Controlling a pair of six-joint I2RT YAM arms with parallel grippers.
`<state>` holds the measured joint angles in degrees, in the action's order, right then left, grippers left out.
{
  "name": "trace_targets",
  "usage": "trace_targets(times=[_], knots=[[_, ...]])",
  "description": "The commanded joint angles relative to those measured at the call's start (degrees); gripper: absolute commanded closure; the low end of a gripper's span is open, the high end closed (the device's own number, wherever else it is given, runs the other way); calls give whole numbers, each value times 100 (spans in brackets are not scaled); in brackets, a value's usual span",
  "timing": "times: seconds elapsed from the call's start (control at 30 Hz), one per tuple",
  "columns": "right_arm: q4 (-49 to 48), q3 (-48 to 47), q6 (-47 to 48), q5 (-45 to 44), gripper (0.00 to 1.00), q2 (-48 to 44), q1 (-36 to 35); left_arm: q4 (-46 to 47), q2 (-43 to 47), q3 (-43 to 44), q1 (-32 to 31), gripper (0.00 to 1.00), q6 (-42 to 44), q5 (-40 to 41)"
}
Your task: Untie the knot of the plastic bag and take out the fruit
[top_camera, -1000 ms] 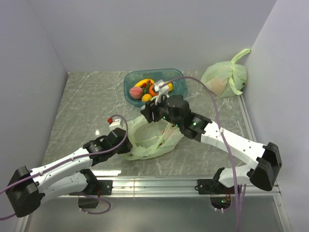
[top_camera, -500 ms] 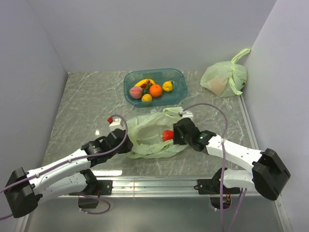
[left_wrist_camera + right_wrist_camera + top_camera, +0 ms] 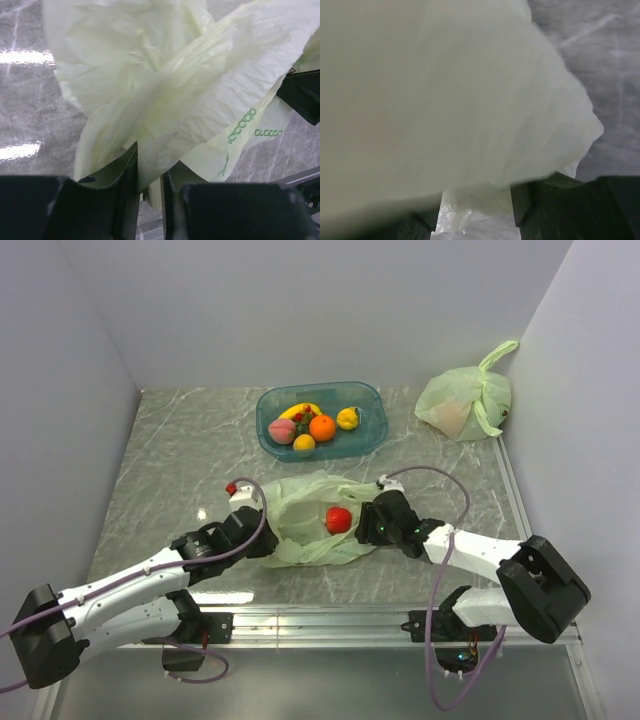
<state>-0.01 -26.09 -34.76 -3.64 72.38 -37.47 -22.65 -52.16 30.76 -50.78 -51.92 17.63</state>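
Note:
The pale green plastic bag [image 3: 300, 510] lies crumpled mid-table with its mouth gaping; its knot is out of view. A red apple [image 3: 338, 519] sits in the mouth. My left gripper [image 3: 262, 540] is at the bag's left edge, shut on a fold of its film [image 3: 165, 85]. My right gripper [image 3: 365, 525] is low at the bag's right side, just beside the apple. Its jaws stand apart, with loose film [image 3: 445, 90] draped over and between them. The other fruit, a banana [image 3: 298, 410], orange [image 3: 322, 427], peach [image 3: 282, 431] and lemon [image 3: 347, 418], lies in the basin.
A teal plastic basin [image 3: 372, 436] stands behind the bag, towards the back wall. A second tied pale green bag [image 3: 465, 400] rests in the back right corner. Grey walls close in the left, back and right of the marbled table [image 3: 170, 450].
My right arm has come back from over the basin and dropped low at the bag's right side. The red apple now shows in the bag's mouth. The left arm has not moved.

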Motion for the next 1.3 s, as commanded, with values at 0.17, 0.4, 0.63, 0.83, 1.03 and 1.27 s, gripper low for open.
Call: trace_targets(times=[0.17,0.4,0.63,0.83,1.03,1.27], knots=[[1359,-1442,1217,-732,37,-21,-910,253,-101,-44,-63,75,-46,-32],[2066,-2558,1534,-1086,26,-321,-1561,200,-259,26,-72,76,-20,118],[1847,-2972,1885,-998,25,478,-1605,95,-216,9,-72,76,-64,214],[1346,-2911,2053,-1016,20,1488,-1456,7,-128,-35,-81,76,-99,276],[986,-2858,2035,-1112,16,2376,-1298,42,-119,-71,-90,76,-108,259],[389,-2718,1973,-1086,20,2518,-1280,15,-154,-44,-98,76,-125,276]])
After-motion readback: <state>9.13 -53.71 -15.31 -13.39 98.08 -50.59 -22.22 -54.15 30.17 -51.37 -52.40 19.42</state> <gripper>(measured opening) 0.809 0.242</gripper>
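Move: The apple lies in the open bag, about 7 cm to the right hand's left and 3 cm ahead, roughly level in height; that hand is low at the bag's right edge. The bag's middle is about 9 cm left and 2 ahead of it, the basket's some 24 ahead and 9 left, the small orange about 20 ahead and 13 left. From the left hand, the apple is about 13 cm right, 6 ahead and 6 below. To get at the apple in the bag, the right hand rises some 14 cm while swinging left off the bag's right edge, then drops just as far, easing forward, into the bag's mouth, about 9 cm left of its start. Its fingers spread wider and the wrist turns roughly 30 degrees, partly counter-clockwise, to straddle the apple. The left hand keeps its pinch on the bag's left rim, sinking slightly. ##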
